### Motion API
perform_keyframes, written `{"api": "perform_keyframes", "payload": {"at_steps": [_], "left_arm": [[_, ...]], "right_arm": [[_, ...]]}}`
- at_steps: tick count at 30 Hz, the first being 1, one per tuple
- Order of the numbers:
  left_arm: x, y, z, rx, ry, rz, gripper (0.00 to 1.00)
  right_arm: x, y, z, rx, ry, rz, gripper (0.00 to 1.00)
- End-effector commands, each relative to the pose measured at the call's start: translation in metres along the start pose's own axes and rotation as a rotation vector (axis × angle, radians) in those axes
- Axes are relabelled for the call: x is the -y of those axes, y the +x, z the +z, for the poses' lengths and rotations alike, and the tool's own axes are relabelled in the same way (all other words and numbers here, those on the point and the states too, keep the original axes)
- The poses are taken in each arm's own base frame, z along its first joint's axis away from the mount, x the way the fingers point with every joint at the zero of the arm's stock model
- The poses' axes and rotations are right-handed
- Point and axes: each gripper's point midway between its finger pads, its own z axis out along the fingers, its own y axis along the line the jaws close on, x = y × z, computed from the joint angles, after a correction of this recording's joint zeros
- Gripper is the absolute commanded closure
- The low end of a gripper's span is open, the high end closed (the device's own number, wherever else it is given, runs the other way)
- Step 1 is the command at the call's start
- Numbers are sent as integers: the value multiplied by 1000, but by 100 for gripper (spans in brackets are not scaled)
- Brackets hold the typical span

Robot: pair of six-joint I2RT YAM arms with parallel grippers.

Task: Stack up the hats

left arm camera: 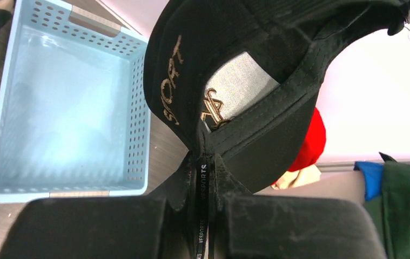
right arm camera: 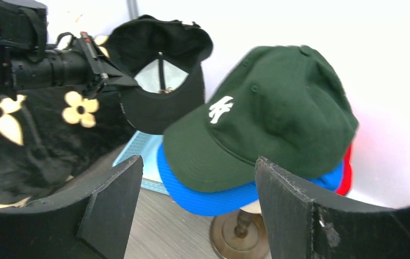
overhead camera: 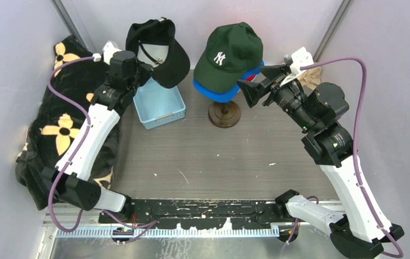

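A black cap (overhead camera: 159, 46) with gold lettering (left arm camera: 173, 81) hangs in the air at the back left, above the blue basket. My left gripper (left arm camera: 205, 183) is shut on the cap's side rim, by the end of the brim. A dark green NY cap (overhead camera: 229, 54) sits on top of a blue cap (overhead camera: 213, 93) on a wooden stand (overhead camera: 224, 114). A red hat (right arm camera: 347, 172) shows under them at the far side. My right gripper (overhead camera: 250, 93) stands open just right of the stack, level with the brims, with nothing between its fingers (right arm camera: 111, 205).
A light blue perforated basket (overhead camera: 158, 103) stands under the black cap. A black cloth with cream flowers (overhead camera: 62, 124) lies along the left wall. A beige rag (left arm camera: 294, 177) lies at the back right, to the right of the stand. Walls close in the back and both sides.
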Motion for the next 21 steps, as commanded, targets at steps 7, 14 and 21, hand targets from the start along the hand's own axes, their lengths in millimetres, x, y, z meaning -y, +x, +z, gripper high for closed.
{"api": "perform_keyframes", "payload": {"at_steps": [7,14,21], "left_arm": [[-12,-28,-54,49,-209,-24,100],[-7,-37,-61,26,-287,-62,100],[-16,-26,-61,-39,-400,-76,100]], "right_arm": [[-56,-31,25,80,-279,50,21],[-121,-6,74,-4,-310,-74,18],[-165,24,116,-40,-328,-168,17]]}}
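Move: Ahead of the right hand by about 16 cm, some 27 cm to its left and 12 cm lower, hangs the black cap, pinched in the left fingers. The green cap topping the stack stands about 12 cm ahead and 6 cm left of the right hand, slightly lower. The blue basket lies 17 cm ahead and 32 cm left of it, 42 cm down. From the left hand the green cap is roughly level in reach, 22 cm to the right and a bit higher. Sweeping about 20 cm left past the near side of the hat stack, the right hand closes in on the black cap with its fingers still wide open, sinking about 4 cm late on, turning some 20 degrees counter-clockwise and rolling its left side down. Meanwhile the left hand keeps its pinch on the cap and draws it back about 5 cm and slightly up, tipping down and turning a little counter-clockwise. ##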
